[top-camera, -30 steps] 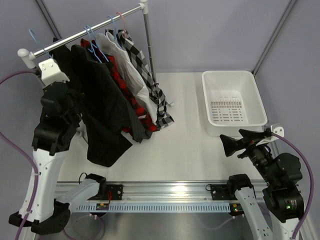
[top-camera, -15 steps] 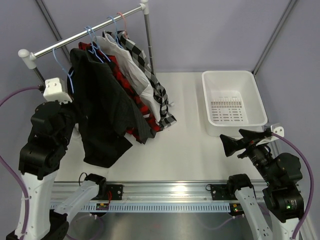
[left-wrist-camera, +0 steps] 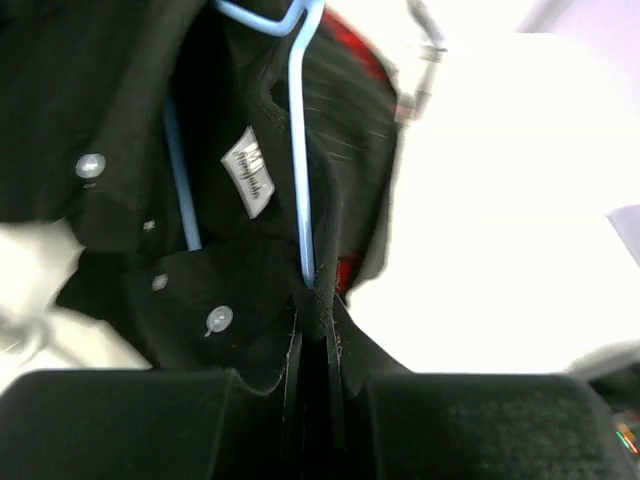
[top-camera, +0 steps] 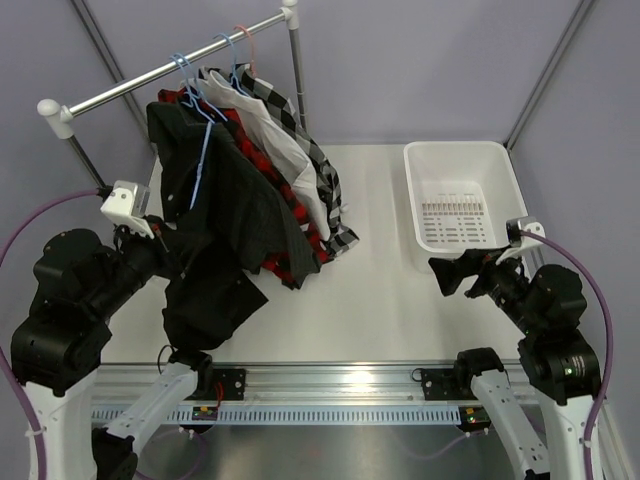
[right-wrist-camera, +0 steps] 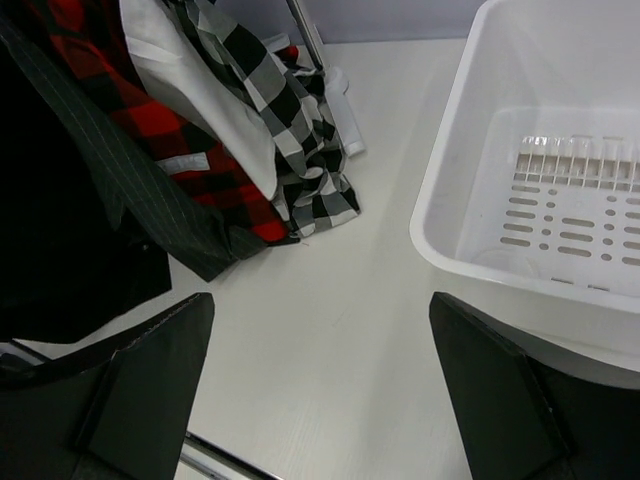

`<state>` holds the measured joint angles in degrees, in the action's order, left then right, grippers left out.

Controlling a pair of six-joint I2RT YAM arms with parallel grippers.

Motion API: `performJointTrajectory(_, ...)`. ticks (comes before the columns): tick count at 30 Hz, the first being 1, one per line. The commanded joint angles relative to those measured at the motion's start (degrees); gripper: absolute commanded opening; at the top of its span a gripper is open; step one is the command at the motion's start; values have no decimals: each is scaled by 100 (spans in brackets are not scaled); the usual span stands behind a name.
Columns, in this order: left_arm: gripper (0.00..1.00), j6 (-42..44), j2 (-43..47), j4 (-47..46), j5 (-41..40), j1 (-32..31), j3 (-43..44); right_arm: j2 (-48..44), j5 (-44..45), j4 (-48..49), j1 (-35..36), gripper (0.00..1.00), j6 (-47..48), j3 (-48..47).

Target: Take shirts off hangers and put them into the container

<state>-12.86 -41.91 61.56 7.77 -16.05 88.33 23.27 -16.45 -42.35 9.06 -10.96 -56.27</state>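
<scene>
My left gripper (top-camera: 168, 246) is shut on an edge of the plain black shirt (top-camera: 210, 270), which hangs low at the left. In the left wrist view the jaws (left-wrist-camera: 315, 345) pinch dark cloth just under a light-blue hanger (left-wrist-camera: 300, 150). That hanger (top-camera: 202, 160) slants across the shirt below the rail. The pinstriped (top-camera: 268, 215), plaid (top-camera: 305, 222), white (top-camera: 282, 150) and checked (top-camera: 325, 190) shirts hang from the rail. The white container (top-camera: 412, 190) holds nothing. My right gripper (top-camera: 466, 272) stands open just before it, over bare table (right-wrist-camera: 320, 300).
The rail (top-camera: 120, 85) runs from a left post up to a right post (top-camera: 298, 80). Blue and pink hanger hooks (top-camera: 240, 40) sit on it. The container's rim (right-wrist-camera: 440, 215) is close to my right gripper. Shirt hems (right-wrist-camera: 320, 200) touch the table.
My left arm has dropped and swung toward the near side and the right, dragging the black shirt and its blue hanger down from the rail's left end. The right gripper shifted slightly left.
</scene>
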Motion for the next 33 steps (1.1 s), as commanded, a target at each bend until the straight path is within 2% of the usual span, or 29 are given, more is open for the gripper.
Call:
performJointTrajectory(1, 0, 231, -89, -311, 1630, -3, 368, 257, -245, -142, 70, 99, 6, -279)
performJointTrajectory(4, 0, 267, -238, -311, 1921, -3, 561, 354, -245, -151, 61, 99, -37, -306)
performJointTrajectory(9, 0, 276, -546, -329, 1860, -3, 922, 582, -377, -125, 70, 100, -134, -420)
performJointTrajectory(17, 0, 135, -933, -381, 2352, -3, 2151, 811, -403, -19, 70, 99, -117, -631)
performJointTrajectory(26, 0, -243, -1029, -1364, 2545, 6, 2645, 1031, -474, 139, 70, 100, -169, -719)
performJointTrajectory(29, 0, -418, -1065, -1559, 2843, -3, 2706, 1057, -482, 130, 70, 99, -143, -745)
performJointTrajectory(33, 0, -865, -1100, -2305, 3528, -3, 2707, 1066, -430, 130, 70, 99, -126, -780)
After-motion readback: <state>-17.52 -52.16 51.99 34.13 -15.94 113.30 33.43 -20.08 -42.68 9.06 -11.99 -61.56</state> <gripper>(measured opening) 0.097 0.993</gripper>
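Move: The black shirt and its blue hanger are already pinched in the left hand. The container they are bound for stands about 50 cm to the right and 23 cm ahead of this hand, some 30 cm below. Where the hanger's hook meets the rail is about 20 cm ahead, 2 cm left and 18 cm above; the pinstriped shirt hangs 15 cm ahead and 9 cm right, roughly level. From the right hand, the container lies about 22 cm ahead, 5 cm right and 22 cm lower. The black shirt, with the arm of its blue hanger, stays pinched in the left fingers. The left hand first eases right while starting to rise, then hoists both steadily, about 15 cm in all, drifting some 6 cm right and as much back. The wrist swings clockwise about 25 degrees and tips its fingers upward. The open right hand edges 2–3 cm forward and left, towards the container. ##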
